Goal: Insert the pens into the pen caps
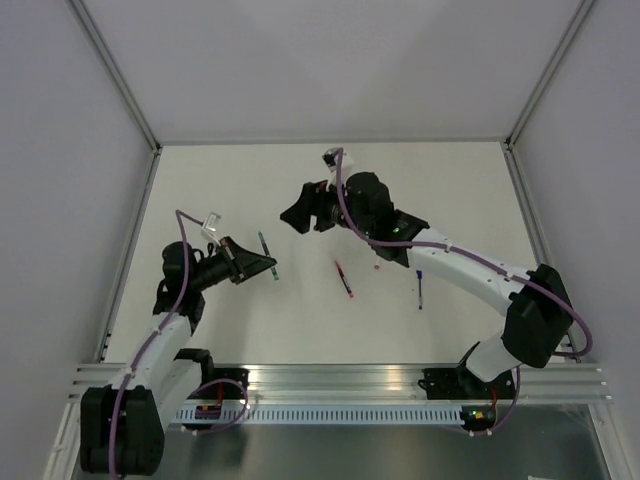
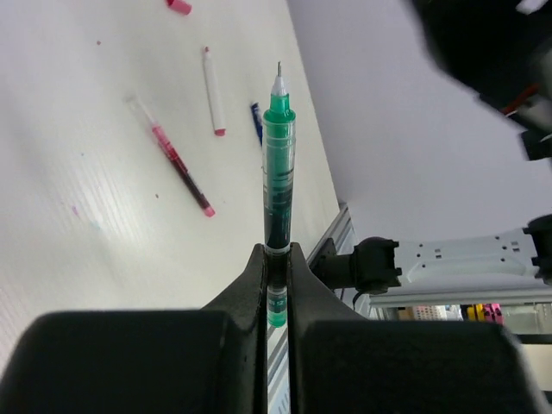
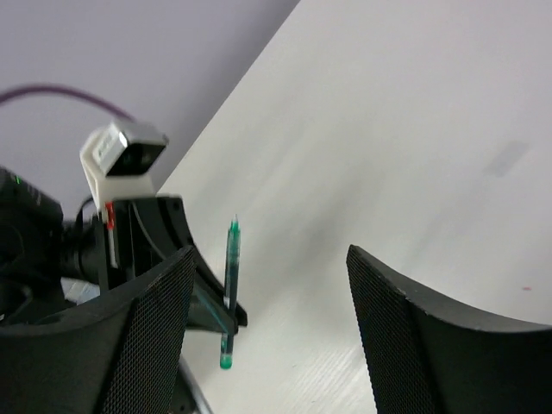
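Note:
My left gripper (image 2: 276,259) is shut on a green pen (image 2: 278,172), clamped near its rear end. The bare tip points away from the jaws, and the pen is held above the table. From above, this gripper (image 1: 268,265) and the green pen (image 1: 264,247) are left of centre. My right gripper (image 1: 297,217) hangs open just right of them, with nothing between its fingers. In its wrist view it (image 3: 276,328) faces the green pen (image 3: 229,285). A red pen (image 1: 344,279) lies mid-table, and a small red pen cap (image 2: 179,5) lies beyond it.
A whitish pen with a red end (image 2: 213,90) and a dark blue piece (image 2: 256,121) lie on the table past the red pen (image 2: 181,168). A pen with a blue end (image 1: 419,288) lies right of centre. An aluminium rail (image 1: 340,380) runs along the near edge.

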### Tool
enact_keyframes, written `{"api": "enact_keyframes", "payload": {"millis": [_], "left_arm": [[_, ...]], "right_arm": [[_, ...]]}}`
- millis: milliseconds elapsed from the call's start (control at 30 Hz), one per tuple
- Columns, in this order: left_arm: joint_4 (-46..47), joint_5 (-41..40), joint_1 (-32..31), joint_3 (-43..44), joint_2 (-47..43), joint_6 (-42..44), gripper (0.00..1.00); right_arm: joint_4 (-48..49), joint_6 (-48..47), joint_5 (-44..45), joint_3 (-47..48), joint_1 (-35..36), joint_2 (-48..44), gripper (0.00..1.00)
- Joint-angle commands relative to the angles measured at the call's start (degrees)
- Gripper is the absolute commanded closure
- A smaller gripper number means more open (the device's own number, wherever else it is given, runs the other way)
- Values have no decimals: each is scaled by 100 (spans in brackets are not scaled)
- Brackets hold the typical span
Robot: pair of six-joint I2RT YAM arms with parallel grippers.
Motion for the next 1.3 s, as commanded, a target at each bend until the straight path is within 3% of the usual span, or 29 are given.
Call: {"api": "enact_keyframes", "payload": {"millis": [0,100,167,233,333,500,600,767,1267], "left_arm": [[-240,-1017,-486,265,568,630,98],[113,-1159,-575,204,1157,551,98],[-105,-1473,-575,247,1350,656,98],[-151,-1651,-583,213,1343,718,98],[-247,-1993,-583,81,922,779,98],[-512,-2250,-583,-120,-106,1113,98],[-520,-2311,-583,-288,-800,1175,98],[-467,-2205,-583,-526,-1118,956,98],[-608,-2065,-583,-482,-1136,859,98]], "right_arm": [[-807,-277,758,651,-397,-302,23],[-1160,-391,846,1142,-722,58,25],[-1536,-488,995,1504,-855,539,40],[-1844,-558,1416,2197,-872,971,43],[-2398,-664,1785,3200,-872,2199,40],[-2734,-471,1998,4299,-881,3275,42],[-2471,-322,2112,4379,-881,3688,44],[-2146,-418,2157,4441,-881,4303,45],[-906,-260,2165,3993,-758,4884,47]]}}
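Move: The clear pen cap lies on the table about 25 cm ahead of the empty right hand, roughly 2 cm to its left and 25 cm below. The red cap is some 24 cm to the right of the clear cap and 5 cm nearer; the red pen lies about level with the right hand, 13 cm to its right. From the left hand, holding the green pen, the clear cap is about 32 cm ahead, 5 cm right and 18 cm below. The open right hand heads for the clear pen cap without reaching it: out about 20 cm, at first veering right and rising some 5 cm, then dropping steeply by about 25 cm. It swings clockwise, tips its fingers farther down and partly narrows their gap. The left hand keeps its grip on the green pen, dips and comes most of the way back up, turning slightly counter-clockwise. ##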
